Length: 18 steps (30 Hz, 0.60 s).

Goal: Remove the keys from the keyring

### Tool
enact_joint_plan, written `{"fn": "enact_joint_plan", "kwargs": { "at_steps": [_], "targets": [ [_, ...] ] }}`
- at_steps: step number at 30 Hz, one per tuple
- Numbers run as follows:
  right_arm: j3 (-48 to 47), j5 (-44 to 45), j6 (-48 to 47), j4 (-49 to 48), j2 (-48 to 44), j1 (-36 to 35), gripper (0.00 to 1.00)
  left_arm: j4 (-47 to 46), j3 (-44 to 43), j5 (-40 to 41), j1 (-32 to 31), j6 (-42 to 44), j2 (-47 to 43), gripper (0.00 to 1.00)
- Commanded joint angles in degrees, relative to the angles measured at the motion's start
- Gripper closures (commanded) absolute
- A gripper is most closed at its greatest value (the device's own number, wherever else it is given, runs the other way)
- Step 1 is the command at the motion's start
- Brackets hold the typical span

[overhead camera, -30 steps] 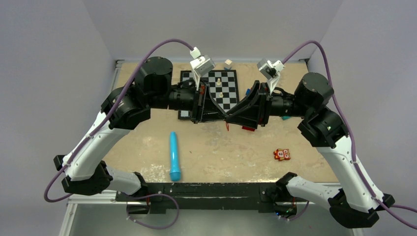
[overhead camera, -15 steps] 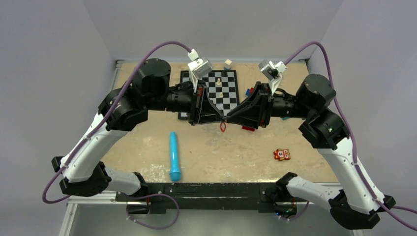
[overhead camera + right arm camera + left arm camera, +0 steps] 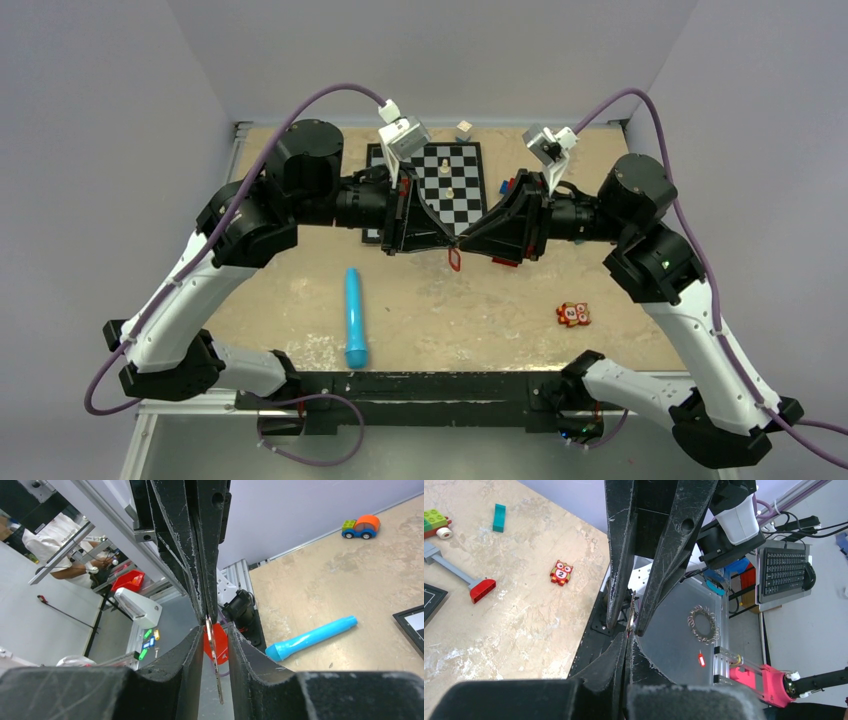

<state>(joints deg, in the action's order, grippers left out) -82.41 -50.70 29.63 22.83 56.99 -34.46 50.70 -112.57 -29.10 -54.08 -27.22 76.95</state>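
Observation:
Above the middle of the table my two grippers meet tip to tip. The left gripper (image 3: 455, 241) (image 3: 628, 636) is shut, and it pinches the metal top of the keyring. The keyring's red tag (image 3: 456, 261) (image 3: 221, 647) dangles just below the tips. A thin silver key (image 3: 216, 670) (image 3: 630, 617) shows edge-on and reaches in between the fingers of my right gripper (image 3: 466, 241) (image 3: 215, 630). Those fingers stand a little apart, with a gap on each side of the key. The ring itself is too small to make out.
On the table lie a blue cylinder (image 3: 354, 317), an orange owl toy marked 2 (image 3: 572, 314) and a red block-headed toy (image 3: 481, 589). A chessboard (image 3: 450, 180) with white pieces sits behind the grippers. A teal block (image 3: 499, 517) and a toy car (image 3: 361, 526) lie farther off.
The red tag has turned to show its broader side beneath the fingertips. The left wrist has drifted slightly left, and the right gripper's jaws have narrowed a little around the key.

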Motion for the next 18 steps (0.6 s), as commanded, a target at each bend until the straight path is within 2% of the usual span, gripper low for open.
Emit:
{"fn": "enact_joint_plan", "kwargs": {
  "at_steps": [1,11,18],
  "targets": [
    [-0.7,-1.2,0.5,-2.7,0.0,-0.1,0.73,-1.4,0.2,0.2,-0.1,0.9,-0.6,1.0],
    [-0.6,-2.2,0.6,-3.1,0.4,-0.2,0.82,-1.1,0.1,0.1,-0.1,1.1,-0.4,1.0],
    [-0.2,-2.5,0.8,-3.6,0.9,-0.1,1.0,-0.6,-0.4,0.0,-0.1,1.5,0.2,1.0]
  ]
}}
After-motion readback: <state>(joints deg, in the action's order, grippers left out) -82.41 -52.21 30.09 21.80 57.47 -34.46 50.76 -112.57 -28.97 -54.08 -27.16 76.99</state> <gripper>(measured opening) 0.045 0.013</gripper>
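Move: Between the right hand's part-open fingers lies the key, its middle about level with the hand point and a centimetre or so to its left. The keyring it hangs from sits some 2 cm left of the right hand, at the left fingertips; the red tag dangles about 3 cm back, 2 cm left and 2 cm below the right hand. From the left hand, shut on the keyring, the key is roughly 2 cm to the right. Closing the right fingers from a bit over a quarter open to nearly shut, the right hand pinches the key between its pads, tip to tip with the left gripper. The right hand otherwise stays in place, turning barely a couple of degrees, while the left holds still and keeps its shut grip on the keyring, both well above the table. ##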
